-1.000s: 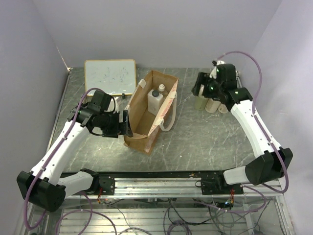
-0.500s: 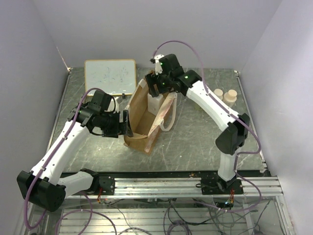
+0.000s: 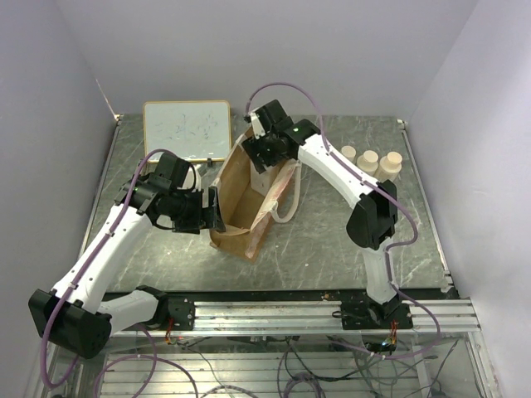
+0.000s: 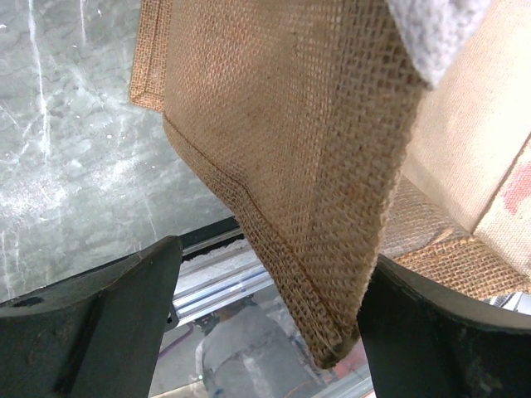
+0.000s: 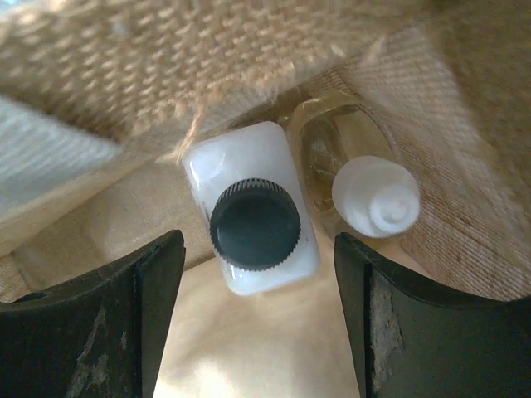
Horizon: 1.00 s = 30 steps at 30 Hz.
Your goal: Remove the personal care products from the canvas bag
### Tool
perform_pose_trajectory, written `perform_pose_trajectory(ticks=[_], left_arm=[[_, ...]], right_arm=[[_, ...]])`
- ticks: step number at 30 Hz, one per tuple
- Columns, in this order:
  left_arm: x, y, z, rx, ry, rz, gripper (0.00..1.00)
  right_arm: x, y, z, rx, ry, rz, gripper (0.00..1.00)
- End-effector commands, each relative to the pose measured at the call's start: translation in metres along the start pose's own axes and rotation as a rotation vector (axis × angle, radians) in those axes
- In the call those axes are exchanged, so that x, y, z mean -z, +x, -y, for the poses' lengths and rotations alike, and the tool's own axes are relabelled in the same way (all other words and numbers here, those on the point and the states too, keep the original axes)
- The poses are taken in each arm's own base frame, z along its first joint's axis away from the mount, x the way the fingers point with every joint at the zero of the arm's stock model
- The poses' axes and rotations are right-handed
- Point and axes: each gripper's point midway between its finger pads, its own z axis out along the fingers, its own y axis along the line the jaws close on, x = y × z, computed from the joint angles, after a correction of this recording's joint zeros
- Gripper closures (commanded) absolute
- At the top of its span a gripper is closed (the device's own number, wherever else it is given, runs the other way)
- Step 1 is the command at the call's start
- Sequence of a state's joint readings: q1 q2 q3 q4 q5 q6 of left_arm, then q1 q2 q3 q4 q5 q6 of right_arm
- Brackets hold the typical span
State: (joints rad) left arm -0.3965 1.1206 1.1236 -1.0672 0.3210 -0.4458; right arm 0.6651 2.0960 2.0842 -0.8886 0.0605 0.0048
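The tan canvas bag (image 3: 241,220) stands open in mid table. A white squarish bottle with a dark cap (image 5: 253,220) and a slim amber bottle with a white top (image 5: 373,195) stand inside it at its far end. My right gripper (image 3: 261,157) is open at the bag's mouth, and in the right wrist view its jaws (image 5: 259,249) hang apart just above the white bottle. Three beige bottles (image 3: 367,162) stand on the table at the back right. My left gripper (image 3: 214,209) is open, with the bag's left wall edge (image 4: 290,149) between its fingers.
A framed whiteboard (image 3: 187,128) lies at the back left. The bag's cream strap (image 3: 286,195) hangs over its right side. A metal rail (image 3: 274,303) runs along the near edge. Purple walls close in the table on three sides.
My right arm swung left from the beige bottles at the back right to the bag's mouth, and now sits a little lower and farther left over it. The left arm has not moved.
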Motion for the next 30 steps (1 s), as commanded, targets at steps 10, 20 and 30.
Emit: perform_pose_trajectory(ticks=[10, 20, 30], left_arm=[[0.007, 0.002, -0.003, -0.007, -0.033, -0.003, 0.10], [0.008, 0.003, -0.004, -0.014, -0.034, -0.006, 0.10], [0.006, 0.004, -0.004, -0.017, -0.026, -0.007, 0.10]], right_arm=[[-0.041, 0.007, -0.017, 0.016, -0.047, -0.031, 0.42], [-0.059, 0.018, -0.019, 0.017, 0.024, -0.065, 0.48], [0.000, -0.038, -0.023, -0.108, 0.008, 0.117, 0.84]])
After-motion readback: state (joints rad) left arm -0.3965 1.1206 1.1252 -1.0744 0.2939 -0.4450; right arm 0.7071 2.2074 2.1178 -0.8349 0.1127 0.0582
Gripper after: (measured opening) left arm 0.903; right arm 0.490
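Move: The white bottle with the black cap stands in the bag about 3 cm left of the right hand and 1 cm ahead, its middle some 8 cm below. The small white-capped bottle is just behind it towards the bag's far end, about 7 cm ahead of the hand, neither left nor right, 10 cm down. The bag's left rim runs some 7 cm to the left, level fore and aft. From the left hand the black-capped bottle lies about 20 cm ahead, 12 cm right and 9 cm down. The right hand sinks about 4 cm deeper into the bag over the black-capped bottle while drifting some 2.5 cm left towards the bag's left wall, fingers closing part way as they come down either side of the bottle. With the descent over, the hand nearly holds its place and the fingers shut the last bit onto the bottle's sides just beneath the cap, the grip effort rising clearly as the opening stalls at about half. ##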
